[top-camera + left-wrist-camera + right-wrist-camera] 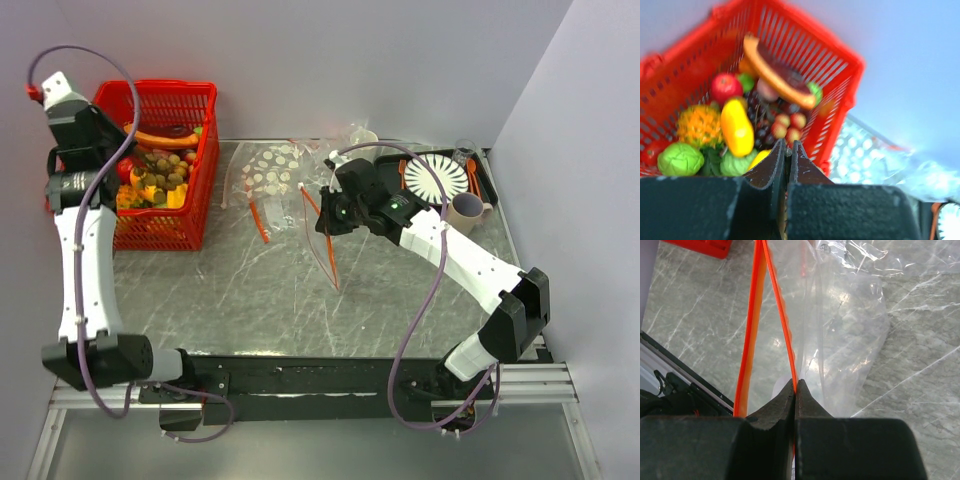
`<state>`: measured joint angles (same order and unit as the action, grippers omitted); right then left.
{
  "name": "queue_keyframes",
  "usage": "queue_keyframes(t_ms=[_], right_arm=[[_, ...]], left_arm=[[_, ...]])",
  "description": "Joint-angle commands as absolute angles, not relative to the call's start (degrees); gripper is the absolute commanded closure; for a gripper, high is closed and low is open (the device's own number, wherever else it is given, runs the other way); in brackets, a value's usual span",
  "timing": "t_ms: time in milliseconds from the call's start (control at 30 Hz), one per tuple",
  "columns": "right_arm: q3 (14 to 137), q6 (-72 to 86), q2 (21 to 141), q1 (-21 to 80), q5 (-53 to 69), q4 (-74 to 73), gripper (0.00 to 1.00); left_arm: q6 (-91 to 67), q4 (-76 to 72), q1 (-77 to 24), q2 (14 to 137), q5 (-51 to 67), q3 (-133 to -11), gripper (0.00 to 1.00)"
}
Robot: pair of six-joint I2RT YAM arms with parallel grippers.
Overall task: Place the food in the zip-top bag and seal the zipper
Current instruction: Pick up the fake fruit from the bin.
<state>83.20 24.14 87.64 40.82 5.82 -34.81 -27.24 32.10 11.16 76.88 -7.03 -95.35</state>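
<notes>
The food (736, 127) lies in a red basket (165, 215): a yellow piece, a red apple (725, 87), green heads and dark grapes (771, 129). My left gripper (128, 160) hangs over the basket, and in the left wrist view it (788, 145) is shut. A tiny pale speck sits at its tips; I cannot tell what it is. The clear zip-top bag (840, 325) hangs in the middle of the table. My right gripper (795, 384) is shut on one side of its orange-red zipper (782, 325). The other side (747, 340) bows away, so the mouth gapes.
A clear bag printed with white dots (270, 170) lies behind the held bag, its orange strip (258, 220) beside it. A striped plate (435, 178) and a brown cup (465, 210) stand at the back right. Walls close in on the left, back and right.
</notes>
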Motion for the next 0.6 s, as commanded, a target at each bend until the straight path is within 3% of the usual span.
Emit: queue_keyframes(t_ms=[0, 233, 567], right_arm=[[83.67, 23.56, 85.96, 40.43, 6.24, -32.52, 0.97], [83.58, 23.55, 85.78, 40.43, 6.15, -32.69, 0.97], [84.73, 23.73, 85.78, 40.43, 6.41, -33.75, 0.96]], left_arm=[[-28.73, 28.48, 10.99, 72.34, -6.51, -97.73, 0.99], [-32.08, 25.06, 10.99, 67.86, -0.54, -97.74, 0.99], [-41.91, 13.2, 11.07, 65.21, 21.78, -91.5, 0.99]])
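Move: Some 38 cm to the left hand's right, about 11 cm nearer the base and 20 cm below is the mouth of the upright zip-top bag. The red bin stands under and ahead of this hand, its middle roughly 8 cm farther out and 30 cm down; the flat printed bag lies about 27 cm right, 10 cm farther out and 38 cm below. From the right hand, the bag mouth is about 3 cm left, 2 cm back and just below. Hoisting the already gripped grape bunch farther above the bin, the left hand rises about 10 cm, easing back some 5 cm, and increasingly swings right by 7 cm. Its fingers stay shut on the stem while the wrist tips them up about 20 degrees and turns clockwise. The right hand stays put, still pinching the bag's orange zipper strip. ##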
